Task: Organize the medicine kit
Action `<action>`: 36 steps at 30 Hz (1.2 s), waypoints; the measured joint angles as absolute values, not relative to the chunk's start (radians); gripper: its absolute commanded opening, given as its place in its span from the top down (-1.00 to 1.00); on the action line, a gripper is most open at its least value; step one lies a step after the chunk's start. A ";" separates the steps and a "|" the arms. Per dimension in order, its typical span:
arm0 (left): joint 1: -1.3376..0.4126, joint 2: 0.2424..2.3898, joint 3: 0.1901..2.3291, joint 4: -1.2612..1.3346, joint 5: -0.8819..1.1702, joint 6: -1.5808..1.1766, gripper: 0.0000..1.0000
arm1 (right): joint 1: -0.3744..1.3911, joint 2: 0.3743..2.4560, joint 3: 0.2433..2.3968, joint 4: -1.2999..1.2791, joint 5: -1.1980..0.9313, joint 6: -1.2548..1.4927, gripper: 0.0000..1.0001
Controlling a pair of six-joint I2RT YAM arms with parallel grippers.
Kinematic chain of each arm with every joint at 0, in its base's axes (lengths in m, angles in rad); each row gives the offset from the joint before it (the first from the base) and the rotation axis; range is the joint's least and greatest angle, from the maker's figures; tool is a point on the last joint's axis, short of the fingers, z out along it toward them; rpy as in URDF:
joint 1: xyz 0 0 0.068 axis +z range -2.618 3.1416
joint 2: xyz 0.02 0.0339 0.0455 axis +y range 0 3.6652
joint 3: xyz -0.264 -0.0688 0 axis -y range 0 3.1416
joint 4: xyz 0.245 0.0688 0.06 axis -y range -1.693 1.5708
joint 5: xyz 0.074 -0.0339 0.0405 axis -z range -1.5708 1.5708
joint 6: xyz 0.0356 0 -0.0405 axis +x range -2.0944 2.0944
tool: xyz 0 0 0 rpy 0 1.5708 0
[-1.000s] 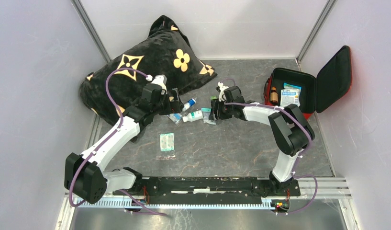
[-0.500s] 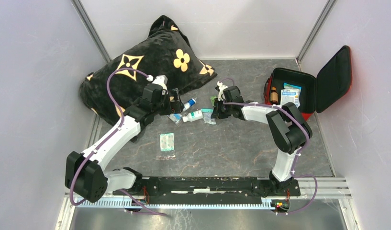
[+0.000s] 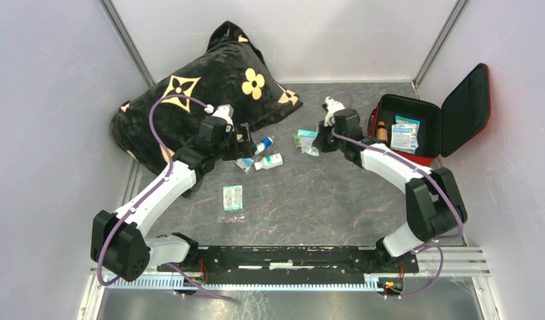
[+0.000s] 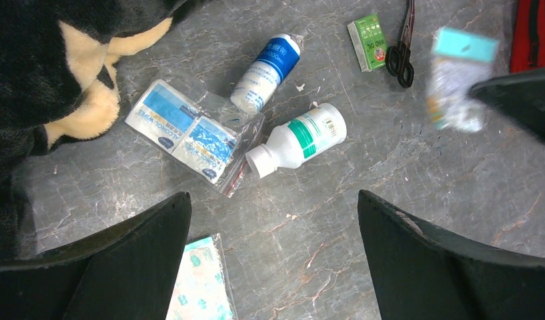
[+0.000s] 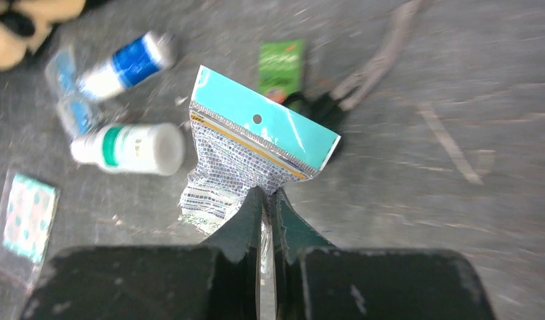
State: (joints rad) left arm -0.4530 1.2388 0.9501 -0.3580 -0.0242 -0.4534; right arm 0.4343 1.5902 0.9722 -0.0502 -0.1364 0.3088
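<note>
The red medicine kit lies open at the right, its black-lined lid raised, with a brown bottle and a blue-white packet inside. My right gripper is shut on a crumpled sachet with a teal header, held above the table just left of the kit; from above the sachet hangs at my right gripper. My left gripper hovers wide open and empty near a white bottle with a green band, a blue-label bottle and a bag of alcohol wipes.
A black pillow with gold flowers fills the back left, close to my left arm. A green box and black scissors lie under the right gripper. A plaster packet lies nearer the front.
My right gripper closed on the teal-topped sachet, lifted it off the table and swung right toward the kit. The left arm stayed put.
</note>
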 measured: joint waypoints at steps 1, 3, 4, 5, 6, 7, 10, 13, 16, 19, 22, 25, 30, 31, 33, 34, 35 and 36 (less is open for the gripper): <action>-0.453 1.239 0.950 -0.358 -0.024 -0.453 -1.00 | 0.406 1.560 0.971 -0.057 -0.128 0.302 1.00; -0.453 1.239 0.950 -0.358 -0.024 -0.453 -1.00 | 0.342 1.513 0.971 -0.070 -0.114 0.290 1.00; -0.453 1.239 0.950 -0.358 -0.024 -0.453 -1.00 | 0.302 1.491 0.971 -0.073 -0.105 0.286 1.00; -0.453 1.239 0.950 -0.358 -0.024 -0.453 -1.00 | 0.254 1.470 0.971 -0.074 -0.092 0.283 1.00; -0.453 1.239 0.950 -0.358 -0.024 -0.453 -1.00 | 0.211 1.452 0.971 -0.073 -0.073 0.282 1.00; -0.453 1.239 0.950 -0.358 -0.023 -0.454 -1.00 | 0.182 1.441 0.971 -0.073 -0.055 0.282 1.00; -0.453 1.239 0.950 -0.358 -0.022 -0.455 -1.00 | 0.065 1.411 0.965 -0.068 0.024 0.284 1.00; -0.453 1.239 0.950 -0.358 -0.020 -0.456 -1.00 | -0.019 1.408 0.964 -0.063 0.070 0.292 1.00; -0.453 1.239 0.950 -0.358 -0.019 -0.456 -1.00 | -0.095 1.413 0.964 -0.060 0.117 0.307 1.00; -0.453 1.239 0.950 -0.358 -0.019 -0.456 -1.00 | -0.155 1.443 0.966 -0.044 0.150 0.324 0.97; -0.453 1.239 0.950 -0.358 -0.019 -0.456 -1.00 | -0.200 1.517 0.991 -0.037 0.165 0.342 0.92; -0.453 1.239 0.950 -0.358 -0.019 -0.456 -1.00 | -0.225 1.604 1.026 -0.029 0.167 0.348 0.85; -0.453 1.239 0.950 -0.360 -0.019 -0.456 -1.00 | -0.255 1.704 1.073 -0.024 0.163 0.349 0.53; -0.453 1.239 0.950 -0.361 -0.020 -0.456 -1.00 | -0.258 1.705 1.073 -0.026 0.162 0.350 0.46; -0.453 1.239 0.950 -0.362 -0.020 -0.456 -1.00 | -0.265 1.705 1.073 -0.017 0.163 0.351 0.34; -0.453 1.240 0.950 -0.363 -0.020 -0.456 -1.00 | -0.268 1.705 1.074 -0.014 0.163 0.351 0.30; -0.453 1.242 0.950 -0.362 -0.020 -0.456 -1.00 | -0.270 1.705 1.074 -0.016 0.163 0.351 0.26; -0.453 1.244 0.950 -0.363 -0.020 -0.456 -1.00 | -0.270 1.705 1.074 -0.017 0.162 0.351 0.21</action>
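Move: The right hand already holds the small zip bag. The white packet in the open red case, where the bag is going, lies about 34 cm to its right, 5 cm ahead and 7 cm lower. The brown bottle is some 9 cm to the left of that packet, level with it; the scissors lie about 4 cm ahead and 4 cm left of the right hand, 8 cm down. From the left hand, the packet is roughly 63 cm to the right, 8 cm ahead and 14 cm below. The right hand keeps its pinch on the zip bag and swings it about 35 cm to the right and some 7 cm forward, rising over the near part of the way and turning about 55 degrees clockwise, until it is inside the outline of the red case. Past the brown bottle it sinks back to roughly its starting height above the white packet, slows to a near stop, and there the fingers open by about a quarter of their range to free the bag. ##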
